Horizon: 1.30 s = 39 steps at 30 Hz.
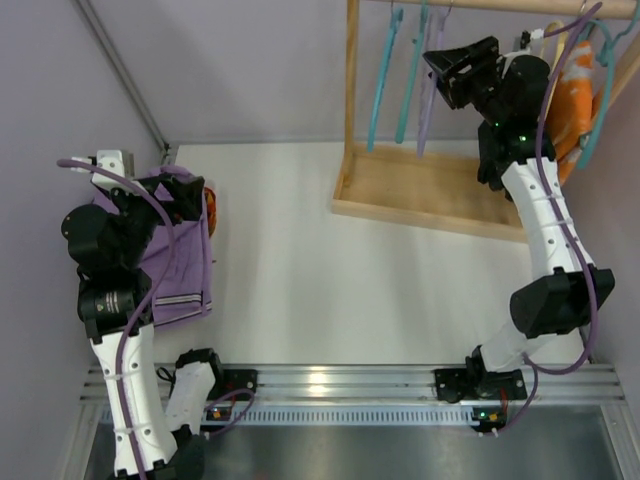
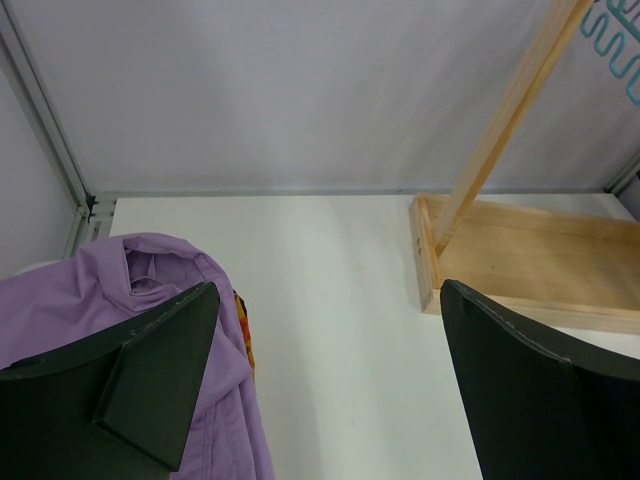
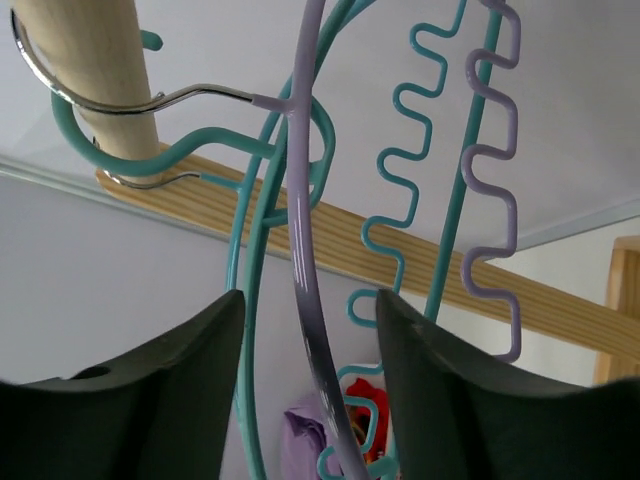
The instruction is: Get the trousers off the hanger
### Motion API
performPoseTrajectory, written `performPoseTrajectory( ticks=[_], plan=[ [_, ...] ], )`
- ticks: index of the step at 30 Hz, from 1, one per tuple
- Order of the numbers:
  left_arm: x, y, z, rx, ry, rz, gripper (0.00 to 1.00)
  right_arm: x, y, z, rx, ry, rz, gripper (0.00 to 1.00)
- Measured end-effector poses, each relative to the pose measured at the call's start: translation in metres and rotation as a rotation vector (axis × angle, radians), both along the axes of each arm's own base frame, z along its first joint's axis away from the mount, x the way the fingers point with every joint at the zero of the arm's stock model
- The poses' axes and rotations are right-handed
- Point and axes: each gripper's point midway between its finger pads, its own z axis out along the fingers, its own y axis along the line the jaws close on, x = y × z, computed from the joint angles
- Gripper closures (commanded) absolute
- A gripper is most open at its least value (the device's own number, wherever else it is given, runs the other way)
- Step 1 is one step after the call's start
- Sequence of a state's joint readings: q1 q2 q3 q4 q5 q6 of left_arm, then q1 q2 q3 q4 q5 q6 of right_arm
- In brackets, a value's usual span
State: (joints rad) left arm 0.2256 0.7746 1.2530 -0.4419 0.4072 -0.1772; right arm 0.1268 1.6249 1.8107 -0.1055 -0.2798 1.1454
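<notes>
The lavender trousers [image 1: 178, 268] lie crumpled on the table at the far left, striped end toward the near edge; they also show in the left wrist view [image 2: 95, 290]. My left gripper [image 1: 188, 200] is open high above their far end, holding nothing. The lavender hanger [image 1: 431, 90] hangs bare on the wooden rail, its silver hook [image 3: 110, 100] over the rod. My right gripper [image 1: 452, 72] is open, with the hanger's arm [image 3: 305, 260] between its jaws and a gap showing on each side.
Two teal hangers [image 1: 385, 70] hang beside the lavender one. An orange patterned garment [image 1: 575, 95] hangs at the rail's right end. The wooden rack base [image 1: 420, 195] stands at the back right. An orange cloth bit [image 1: 211, 212] lies under the trousers' edge.
</notes>
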Motion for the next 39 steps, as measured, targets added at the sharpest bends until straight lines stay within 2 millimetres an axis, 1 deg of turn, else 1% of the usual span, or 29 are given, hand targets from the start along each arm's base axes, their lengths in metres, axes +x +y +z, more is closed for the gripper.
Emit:
performPoseTrajectory(
  ticks=[3,5,8,9,10,13,16,18,22,24,27,31,33,35,37,38,39],
  plan=[
    [0.000,0.000,0.000,0.000,0.000,0.002,0.02,-0.006,-0.002,0.004,-0.026,-0.014,-0.006,0.30],
    [0.000,0.001,0.000,-0.001,0.000,0.004,0.02,-0.014,-0.004,0.012,-0.041,-0.035,-0.011,0.26],
    [0.000,0.000,0.000,-0.003,0.000,0.003,0.02,-0.028,-0.007,0.025,-0.069,-0.071,-0.021,0.20],
    [0.000,0.001,0.000,-0.004,0.001,0.004,0.02,-0.033,-0.009,0.029,-0.080,-0.081,-0.027,0.18],
    [0.000,0.001,0.000,-0.004,0.000,0.004,0.02,-0.039,-0.011,0.032,-0.092,-0.087,-0.035,0.13],
    [0.000,0.000,0.001,-0.004,0.000,0.003,0.02,-0.058,-0.017,0.041,-0.133,-0.106,-0.058,0.10],
    [0.003,0.001,0.002,-0.005,0.004,0.004,0.02,-0.078,-0.024,0.044,-0.170,-0.114,-0.078,0.09],
    [0.006,0.002,0.002,-0.007,0.010,0.004,0.02,-0.094,-0.027,0.040,-0.194,-0.113,-0.083,0.08],
    [0.014,0.002,-0.001,-0.019,0.034,-0.003,0.02,-0.123,-0.031,0.030,-0.250,-0.111,-0.079,0.01],
    [0.017,0.001,-0.003,-0.029,0.046,-0.012,0.02,-0.134,-0.031,0.029,-0.292,-0.122,-0.066,0.01],
    [0.021,-0.001,-0.009,-0.045,0.071,-0.031,0.02,-0.158,-0.030,0.025,-0.382,-0.165,-0.035,0.01],
    [0.022,-0.006,-0.015,-0.049,0.112,-0.061,0.02,-0.198,-0.029,0.008,-0.512,-0.219,0.027,0.01],
    [0.028,-0.008,-0.016,-0.044,0.153,-0.088,0.02,-0.217,-0.028,0.000,-0.577,-0.254,0.060,0.01],
    [0.041,-0.008,-0.017,-0.029,0.194,-0.104,0.02,-0.232,-0.028,-0.012,-0.644,-0.284,0.091,0.01],
    [0.057,-0.012,-0.026,0.002,0.251,-0.117,0.02,-0.243,-0.028,-0.029,-0.700,-0.294,0.117,0.01],
    [0.067,-0.016,-0.034,0.025,0.282,-0.121,0.02,-0.248,-0.029,-0.038,-0.727,-0.294,0.129,0.01],
    [0.076,-0.024,-0.048,0.053,0.329,-0.138,0.02,-0.252,-0.029,-0.048,-0.752,-0.286,0.140,0.00]
  ],
)
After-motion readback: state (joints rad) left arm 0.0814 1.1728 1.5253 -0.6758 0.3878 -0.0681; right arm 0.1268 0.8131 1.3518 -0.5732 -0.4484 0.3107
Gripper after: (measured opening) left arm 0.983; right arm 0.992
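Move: The right hand's half-open fingers straddle the near shoulder of the empty purple hanger, its middle about 8 cm ahead, 1 cm right and 3 cm below. The two teal hangers are level with that middle, about 3 and 8 cm left of the hand; the black garment hangs some 15 cm right, 3 cm ahead and 8 cm lower. From the left hand, the purple trousers lie about 12 cm left, 3 cm ahead and 32 cm below. Right hand opens fully, rolls and backs some 25 cm off the purple hanger; left goes forward and down. ##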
